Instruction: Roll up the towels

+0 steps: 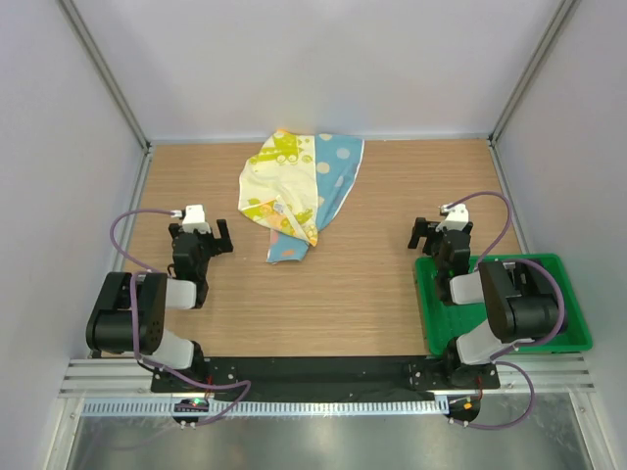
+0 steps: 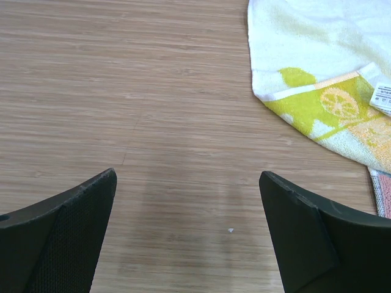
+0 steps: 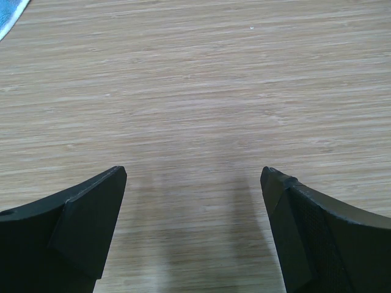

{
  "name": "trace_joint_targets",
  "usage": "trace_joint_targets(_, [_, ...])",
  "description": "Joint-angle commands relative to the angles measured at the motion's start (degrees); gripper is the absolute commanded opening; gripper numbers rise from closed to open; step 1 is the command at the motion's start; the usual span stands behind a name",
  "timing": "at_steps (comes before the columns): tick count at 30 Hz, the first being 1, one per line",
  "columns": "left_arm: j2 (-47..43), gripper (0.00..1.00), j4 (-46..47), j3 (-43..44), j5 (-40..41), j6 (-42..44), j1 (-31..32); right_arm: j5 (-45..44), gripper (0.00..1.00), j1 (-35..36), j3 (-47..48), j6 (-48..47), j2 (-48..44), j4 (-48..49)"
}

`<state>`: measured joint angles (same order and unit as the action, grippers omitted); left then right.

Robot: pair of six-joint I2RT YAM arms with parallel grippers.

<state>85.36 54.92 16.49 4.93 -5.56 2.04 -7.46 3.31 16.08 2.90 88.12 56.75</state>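
Two towels lie in a loose heap at the back middle of the table. The pale yellow towel (image 1: 277, 183) with lime-green and orange patches lies partly over the light blue polka-dot towel (image 1: 338, 168). The yellow towel also shows at the upper right of the left wrist view (image 2: 317, 73). A blue corner shows at the top left of the right wrist view (image 3: 9, 15). My left gripper (image 1: 204, 238) is open and empty over bare wood, left of the heap. My right gripper (image 1: 438, 231) is open and empty over bare wood, right of the heap.
A green plastic tray (image 1: 568, 328) sits at the front right, partly under my right arm. White walls and metal posts enclose the wooden table (image 1: 372, 294). A white label (image 2: 383, 96) is sewn on the yellow towel's edge.
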Motion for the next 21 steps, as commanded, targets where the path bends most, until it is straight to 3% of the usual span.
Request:
trace_joint_targets(1, [-0.02,1.0,2.92,1.26,1.13,0.11,-0.37,-0.18,1.0,0.2,0.45,-0.52,-0.23,3.45])
trace_joint_targets(12, [-1.15,1.0,1.79,1.7,1.29,-1.02,-1.25,-4.84,1.0,0.38,0.8,1.14,-0.31,3.1])
trace_joint_targets(13, [-2.64,1.0,-1.53,4.49,1.83,-1.12,-1.25,-7.36,1.0,0.82,1.15,1.58,-1.53,1.27])
trace_joint_targets(14, [-5.62,1.0,-12.01,6.69,2.8,-1.55,-1.25,-11.04,1.0,1.08,1.41,2.37,-2.5,0.04])
trace_joint_targets(17, [-7.75,1.0,-26.21,15.57,3.43,-2.52,-1.25,-13.1,1.0,1.17,1.33,2.91,-7.68,-3.39])
trace_joint_targets(21, [-11.08,1.0,-31.78,19.36,1.23,-8.22,-1.25,-15.74,1.0,2.75,5.79,2.99,-15.33,-14.19])
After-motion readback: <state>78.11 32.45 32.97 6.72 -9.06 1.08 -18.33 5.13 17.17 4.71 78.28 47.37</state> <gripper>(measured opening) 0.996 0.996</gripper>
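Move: The yellow-and-white towel lies spread roughly 13 cm ahead of the left gripper, 19 cm to its right and about 8 cm below. Its blue neighbour's main part is some 32 cm to this gripper's right and 14 cm ahead. From the right gripper the yellow-and-white towel is about 12 cm ahead and 36 cm left, while the green tray's middle lies some 17 cm back and 17 cm right. After a near standstill the left gripper, empty and wide open, lifts quickly by about 8 cm while reaching some 4 cm forward over bare wood on the left side of the yellow-and-white towel, its wrist barely turning. The right gripper, also open and empty, eases to the right, then climbs about 3 cm near the green tray, its fingers swinging slightly clockwise and touching nothing. ##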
